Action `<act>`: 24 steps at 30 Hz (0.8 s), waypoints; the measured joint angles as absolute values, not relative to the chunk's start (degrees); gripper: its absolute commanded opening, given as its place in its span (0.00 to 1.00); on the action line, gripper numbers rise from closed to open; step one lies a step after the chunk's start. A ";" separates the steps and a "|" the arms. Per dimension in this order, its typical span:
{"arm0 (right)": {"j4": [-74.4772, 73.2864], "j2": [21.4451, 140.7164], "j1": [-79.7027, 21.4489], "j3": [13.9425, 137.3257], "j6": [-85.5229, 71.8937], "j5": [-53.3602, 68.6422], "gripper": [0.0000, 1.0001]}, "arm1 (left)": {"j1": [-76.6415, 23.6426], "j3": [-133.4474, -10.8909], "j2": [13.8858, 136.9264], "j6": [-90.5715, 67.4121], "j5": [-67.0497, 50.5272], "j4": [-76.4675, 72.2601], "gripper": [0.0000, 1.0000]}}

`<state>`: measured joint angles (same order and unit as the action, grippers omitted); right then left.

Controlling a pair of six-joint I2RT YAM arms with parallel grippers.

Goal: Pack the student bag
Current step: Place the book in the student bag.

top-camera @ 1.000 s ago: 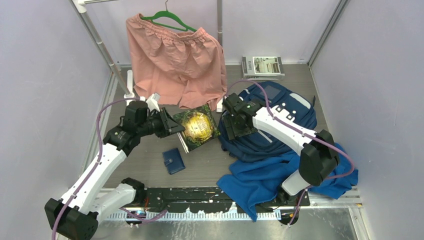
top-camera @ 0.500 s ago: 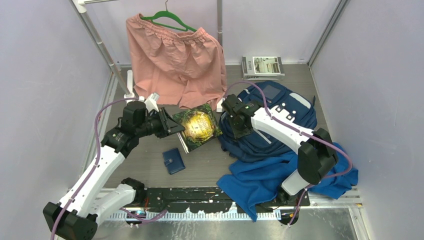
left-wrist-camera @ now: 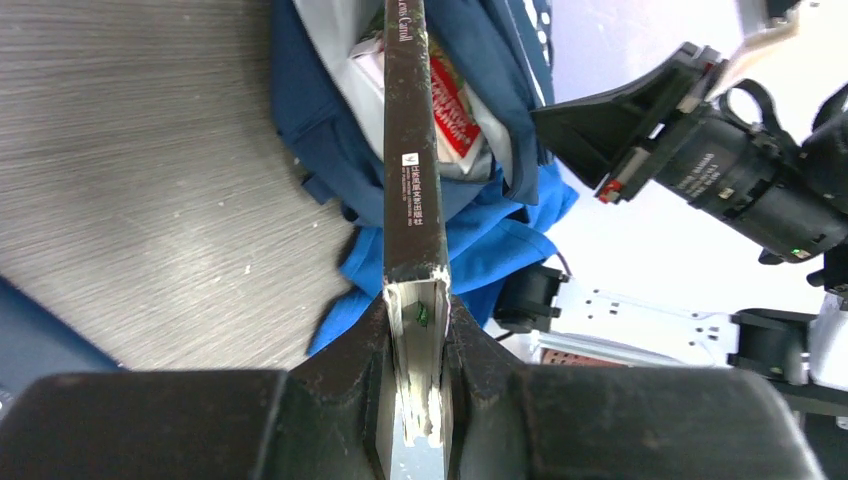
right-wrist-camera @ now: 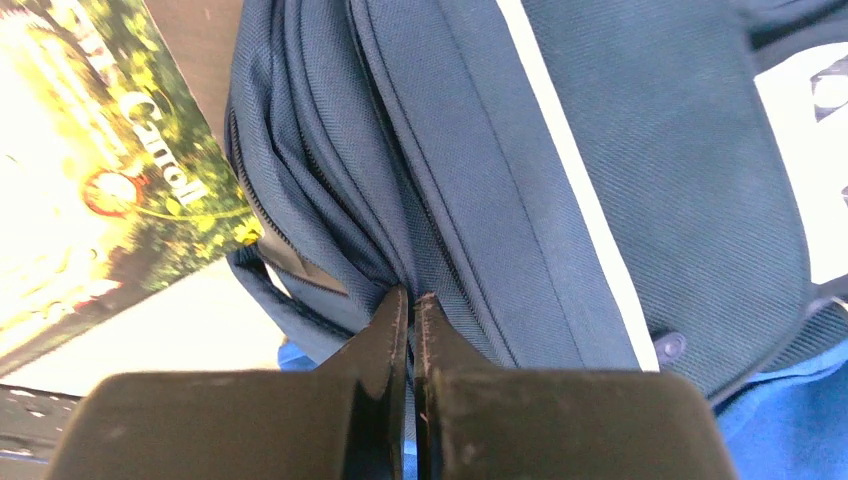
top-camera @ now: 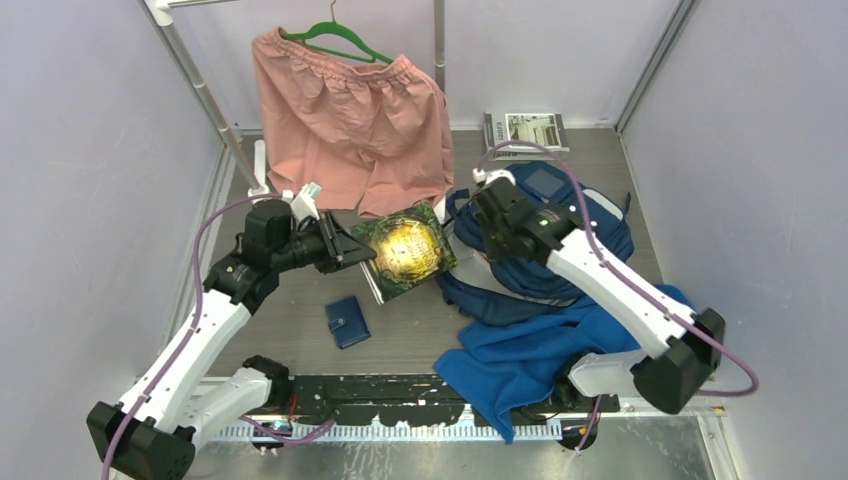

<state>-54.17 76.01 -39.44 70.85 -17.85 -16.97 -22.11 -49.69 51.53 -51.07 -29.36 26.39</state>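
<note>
The student bag (top-camera: 575,235) lies right of centre, navy with white stripes. My right gripper (top-camera: 466,212) is shut on a fold of fabric at the bag's opening edge (right-wrist-camera: 411,300) and holds it up. A white lining shows in the opening (top-camera: 470,268). My left gripper (top-camera: 347,250) is shut on the near end of a green and gold book (top-camera: 405,250). In the left wrist view the book's spine (left-wrist-camera: 405,150) points edge-on from my left gripper (left-wrist-camera: 415,325) toward the bag's mouth (left-wrist-camera: 320,150), where a red and white item (left-wrist-camera: 455,100) sits.
Pink shorts (top-camera: 350,120) hang on a green hanger at the back. A stack of booklets (top-camera: 525,132) lies at the back right. A small navy wallet (top-camera: 347,322) sits near the front. A royal-blue cloth (top-camera: 530,355) spreads under the bag's near side.
My right gripper has closed on the bag's edge and pulled it up and back, its elbow swinging right. The left gripper has carried the book slightly toward the bag.
</note>
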 measured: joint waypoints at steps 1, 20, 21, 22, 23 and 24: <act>-54.54 74.50 -38.96 71.75 -18.00 -17.43 0.01 | -22.11 -49.67 51.70 -51.94 -30.02 25.43 0.00; -55.77 68.86 -27.83 75.66 -22.85 -7.46 0.01 | -37.87 -38.79 64.99 -72.18 -23.70 -7.25 0.00; -55.79 68.86 -27.75 75.66 -22.90 -7.31 0.01 | -38.30 -38.83 66.39 -72.97 -23.35 -8.93 0.00; -55.79 68.86 -27.73 75.66 -22.96 -7.22 0.01 | -38.72 -38.85 67.85 -73.58 -22.98 -10.52 0.00; -55.77 68.86 -27.64 75.66 -23.05 -7.09 0.01 | -39.22 -38.85 69.54 -74.52 -22.44 -12.38 0.00; -55.79 68.86 -27.64 75.66 -23.14 -6.94 0.01 | -39.64 -38.85 70.89 -75.11 -21.96 -13.76 0.00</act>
<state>-55.79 68.86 -27.64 75.66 -23.14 -6.94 -39.64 -38.85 70.89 -75.11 -21.96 -13.76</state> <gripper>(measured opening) 0.047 0.188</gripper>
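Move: The student bag's open mouth lies about 25 cm to the right of the left hand, which grips the book, some 5 cm back and 17 cm below it. The dark blue wallet is roughly 14 cm back and 6 cm left of that hand, 24 cm down. From the right hand, already pinching the bag's flap, the mouth is about 5 cm back, straight below by 10 cm; the blue fleece is some 22 cm back and 18 cm right. Left carries the book about 11 cm right, then down, towards the bag's mouth while right lifts its flap. ##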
